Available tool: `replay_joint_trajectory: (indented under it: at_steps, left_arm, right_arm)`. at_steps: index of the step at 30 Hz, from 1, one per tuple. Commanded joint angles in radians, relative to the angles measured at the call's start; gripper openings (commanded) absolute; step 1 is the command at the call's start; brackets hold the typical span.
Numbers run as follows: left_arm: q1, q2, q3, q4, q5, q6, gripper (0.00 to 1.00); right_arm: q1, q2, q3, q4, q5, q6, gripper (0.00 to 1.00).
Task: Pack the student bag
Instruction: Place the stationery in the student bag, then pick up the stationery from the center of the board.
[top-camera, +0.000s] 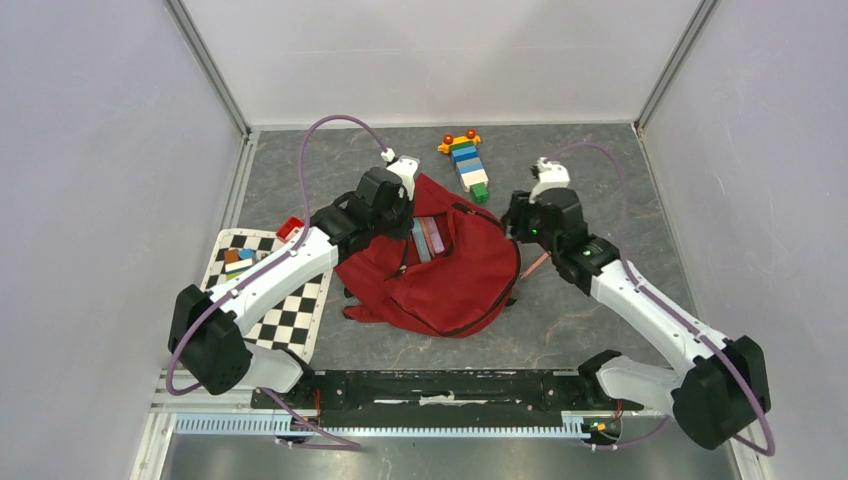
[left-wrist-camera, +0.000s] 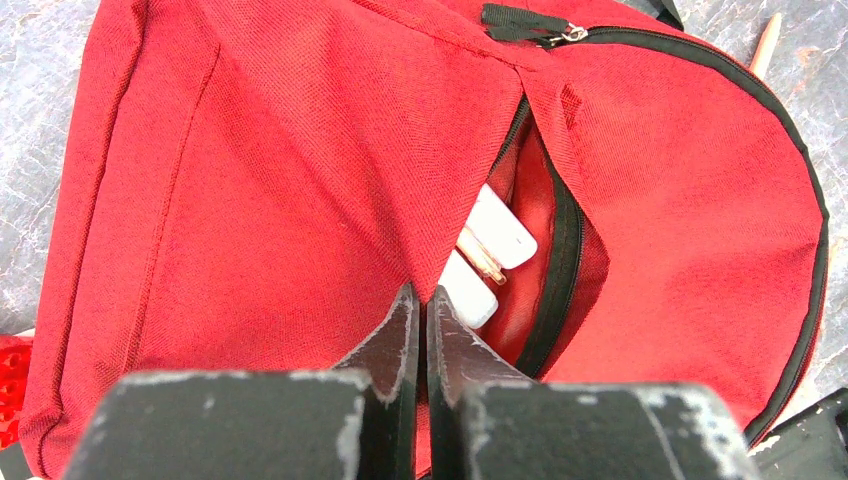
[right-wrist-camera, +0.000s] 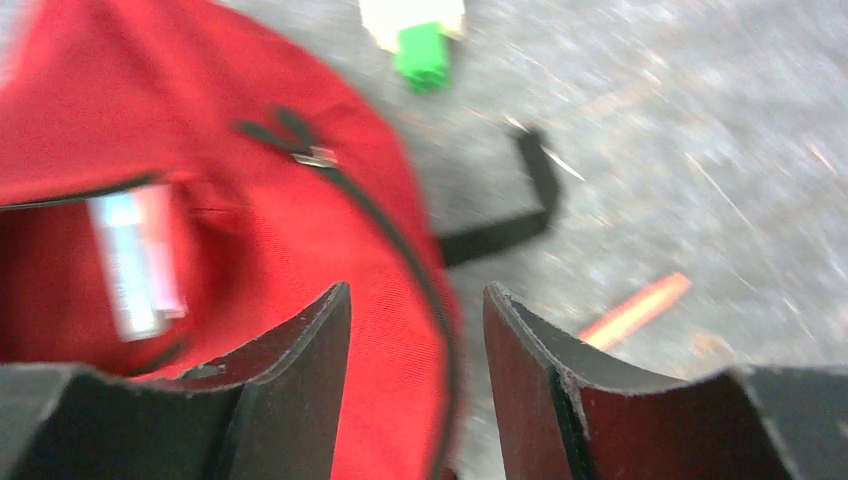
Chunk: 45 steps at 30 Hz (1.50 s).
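Note:
The student bag (top-camera: 450, 285), a dark-red backpack, lies flat in the middle of the table with its zipper mouth open. My left gripper (top-camera: 403, 208) is shut on the fabric edge of that mouth (left-wrist-camera: 422, 296) and holds it up. Inside the bag lie white blocks (left-wrist-camera: 500, 235) and a pencil (left-wrist-camera: 482, 258). They show from above as blue and pink pieces (top-camera: 428, 240). My right gripper (right-wrist-camera: 415, 292) stands open just above the bag's right rim (right-wrist-camera: 400, 330), beside the zipper, with nothing gripped. From above it sits at the bag's right edge (top-camera: 515, 228).
An orange pencil (top-camera: 534, 265) (right-wrist-camera: 635, 310) lies on the table just right of the bag. A toy block train (top-camera: 465, 160) with a green end block (right-wrist-camera: 422, 55) lies behind. On the left are a checkered mat (top-camera: 290, 315) with small pieces (top-camera: 238, 260) and a small red box (top-camera: 290, 228).

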Motion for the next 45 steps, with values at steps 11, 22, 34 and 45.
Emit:
replay_joint_trajectory:
  at_steps: [11,22,34,45]
  left_arm:
    - [0.007,-0.021,0.010,0.033,0.012,0.036,0.02]
    - [0.007,-0.017,0.010,0.036,0.024,0.032,0.02]
    - [0.007,-0.012,0.012,0.035,0.025,0.032,0.02]
    - [0.007,-0.011,0.012,0.037,0.037,0.027,0.02]
  right_arm:
    - [-0.363,0.074,-0.204,-0.115,-0.038,0.064,0.67]
    - [-0.370,0.222,-0.148,-0.084,-0.038,0.064,0.71]
    - [-0.361,0.325,-0.088,-0.035,-0.070,0.095,0.75]
    - [-0.352,0.423,-0.042,0.006,-0.072,0.127,0.77]
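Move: The last orange pen lies on the table about 11 cm to the right of my right hand, 2 cm nearer the base and 18 cm below. The open pocket holding the markers is about 16 cm to that hand's left and 1 cm ahead. The black strap lies roughly 9 cm beyond the pen and 6 cm left of it. From my left hand the pen is some 33 cm right, 3 cm back and 17 cm below. I swing my empty right hand out from the bag, rightwards and steeply down about 17 cm to the table by the orange pen, tipping the fingers some 30 degrees more downward, turning clockwise and opening them wider. Then, staying low, I sweep forward about 4 cm, the fingertips coming up against the pen. My left hand keeps its pinch on the bag's red cloth. ##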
